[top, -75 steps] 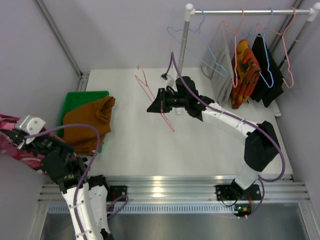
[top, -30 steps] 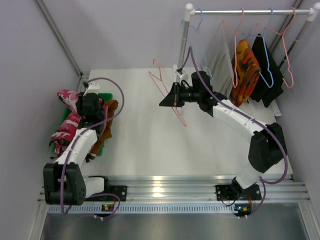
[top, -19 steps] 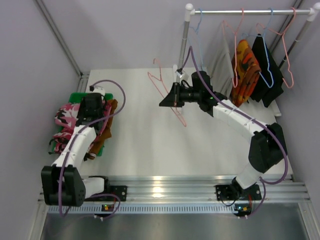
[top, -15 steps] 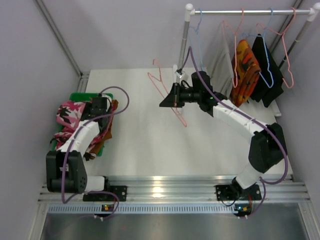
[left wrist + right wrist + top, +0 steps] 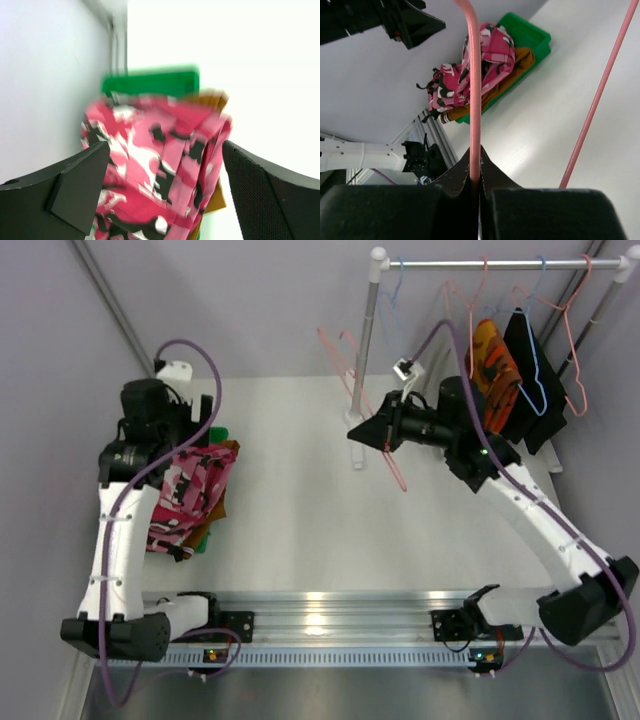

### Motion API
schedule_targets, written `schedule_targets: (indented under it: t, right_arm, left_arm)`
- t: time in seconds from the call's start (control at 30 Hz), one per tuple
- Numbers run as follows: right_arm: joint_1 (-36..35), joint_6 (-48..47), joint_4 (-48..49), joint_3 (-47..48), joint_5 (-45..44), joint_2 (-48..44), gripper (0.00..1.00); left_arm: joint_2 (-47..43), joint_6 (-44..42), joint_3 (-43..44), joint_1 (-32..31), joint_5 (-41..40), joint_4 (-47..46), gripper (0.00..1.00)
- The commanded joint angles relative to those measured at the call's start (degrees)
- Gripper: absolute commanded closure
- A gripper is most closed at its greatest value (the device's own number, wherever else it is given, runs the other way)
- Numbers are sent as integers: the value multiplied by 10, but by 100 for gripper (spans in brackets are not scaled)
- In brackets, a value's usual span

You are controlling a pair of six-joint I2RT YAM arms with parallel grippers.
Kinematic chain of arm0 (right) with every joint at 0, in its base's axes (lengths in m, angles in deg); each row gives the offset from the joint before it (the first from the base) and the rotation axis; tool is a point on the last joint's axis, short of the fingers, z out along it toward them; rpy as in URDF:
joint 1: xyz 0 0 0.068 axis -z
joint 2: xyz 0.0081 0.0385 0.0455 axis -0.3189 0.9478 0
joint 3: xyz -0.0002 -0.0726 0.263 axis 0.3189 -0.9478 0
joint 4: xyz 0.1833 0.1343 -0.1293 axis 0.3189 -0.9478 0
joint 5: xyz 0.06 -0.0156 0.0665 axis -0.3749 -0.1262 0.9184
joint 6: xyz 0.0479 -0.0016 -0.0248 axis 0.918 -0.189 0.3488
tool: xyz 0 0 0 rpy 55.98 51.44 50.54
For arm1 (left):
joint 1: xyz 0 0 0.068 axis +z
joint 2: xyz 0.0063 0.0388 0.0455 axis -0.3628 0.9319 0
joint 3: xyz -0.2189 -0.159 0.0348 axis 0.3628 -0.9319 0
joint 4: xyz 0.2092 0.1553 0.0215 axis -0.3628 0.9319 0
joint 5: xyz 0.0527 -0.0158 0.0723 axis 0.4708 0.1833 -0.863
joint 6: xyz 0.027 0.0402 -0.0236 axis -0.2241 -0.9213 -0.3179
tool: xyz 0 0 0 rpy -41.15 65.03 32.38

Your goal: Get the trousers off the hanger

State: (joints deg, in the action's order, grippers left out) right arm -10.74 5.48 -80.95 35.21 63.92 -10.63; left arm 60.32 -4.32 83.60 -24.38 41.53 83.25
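Note:
The pink-red-white floral trousers point(image 5: 190, 495) lie in a heap on the rust-brown trousers point(image 5: 222, 455) in the green bin point(image 5: 203, 536). My left gripper point(image 5: 205, 425) hangs open and empty above them. In the left wrist view its jaws point(image 5: 165, 145) stand wide apart, over the floral trousers point(image 5: 160, 165). My right gripper point(image 5: 358, 435) is shut on a bare pink hanger point(image 5: 345, 350), held up beside the rack post. The right wrist view shows the hanger wire point(image 5: 474, 100) pinched between the fingers. The light grey trousers point(image 5: 438, 352) hang on the rail, partly hidden behind my right arm.
The clothes rail point(image 5: 500, 262) at the back right holds an orange-patterned garment point(image 5: 490, 350), a black garment point(image 5: 525, 350) and several blue and pink hangers. Its post point(image 5: 365, 360) stands right by the held hanger. The wall runs close along the bin's left side.
The left gripper has let go of the floral trousers onto the bin and has risen above it, open. The right arm has carried the pink hanger to the right and up, toward the rail.

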Motion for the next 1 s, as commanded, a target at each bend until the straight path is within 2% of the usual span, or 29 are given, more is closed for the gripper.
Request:
schedule_targets:
  t: [0.0,0.1,0.2,0.37,0.43,0.47,0.57,0.77,0.97]
  right_arm:
    - [15,-61,-42,27,-25,-104,100]
    - [58,-64,-82,3,-40,-185,100]
    - [116,-68,-129,-41,-32,-268,100]
    - [236,-62,-212,-35,19,-319,100]
    - [274,-55,-247,-20,64,-297,100]
    - [321,-54,-256,-14,89,-283,100]
    - [387,-43,-254,14,161,-196,100]
    - [395,-19,-188,172,195,5,100]
    - [374,27,-152,307,186,116,100]
  left_arm:
    - [-19,23,115,0,59,83,1]
    - [-14,43,144,0,67,110,1]
    - [-27,52,129,0,77,111,1]
    - [-46,69,106,0,138,103,1]
    - [-43,70,109,0,147,107,1]
    - [-42,69,112,0,149,107,1]
    - [-44,64,112,0,150,102,1]
    - [-56,63,89,0,147,87,1]
    - [-66,59,50,0,140,71,1]
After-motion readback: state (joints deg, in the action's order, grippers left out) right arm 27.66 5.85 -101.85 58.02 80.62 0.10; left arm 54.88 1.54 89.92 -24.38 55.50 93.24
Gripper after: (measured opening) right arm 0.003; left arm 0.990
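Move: In the right fingers is the empty pink hanger; the free stretch of rail by the grey trousers, where it is being taken, lies about 20 cm ahead, 15 cm right and 25 cm above. The grey trousers hang roughly 18 cm ahead and 12 cm right, the orange ones 18 ahead and 21 right, both slightly lower than the hand; the empty blue hanger is 19 ahead, 2 right and 10 up. From the left hand that rail stretch is some 15 cm ahead, 50 right and 28 up. Swinging back, right and up with the empty pink hanger still pinched, the right hand then turns forward towards the rack by nearly 20 cm while sinking a little, ending about 20 cm farther right and turned some 20 degrees clockwise. The left hand, wide open, rises above the pink trousers, then sinks most of the way again while easing back and right. ##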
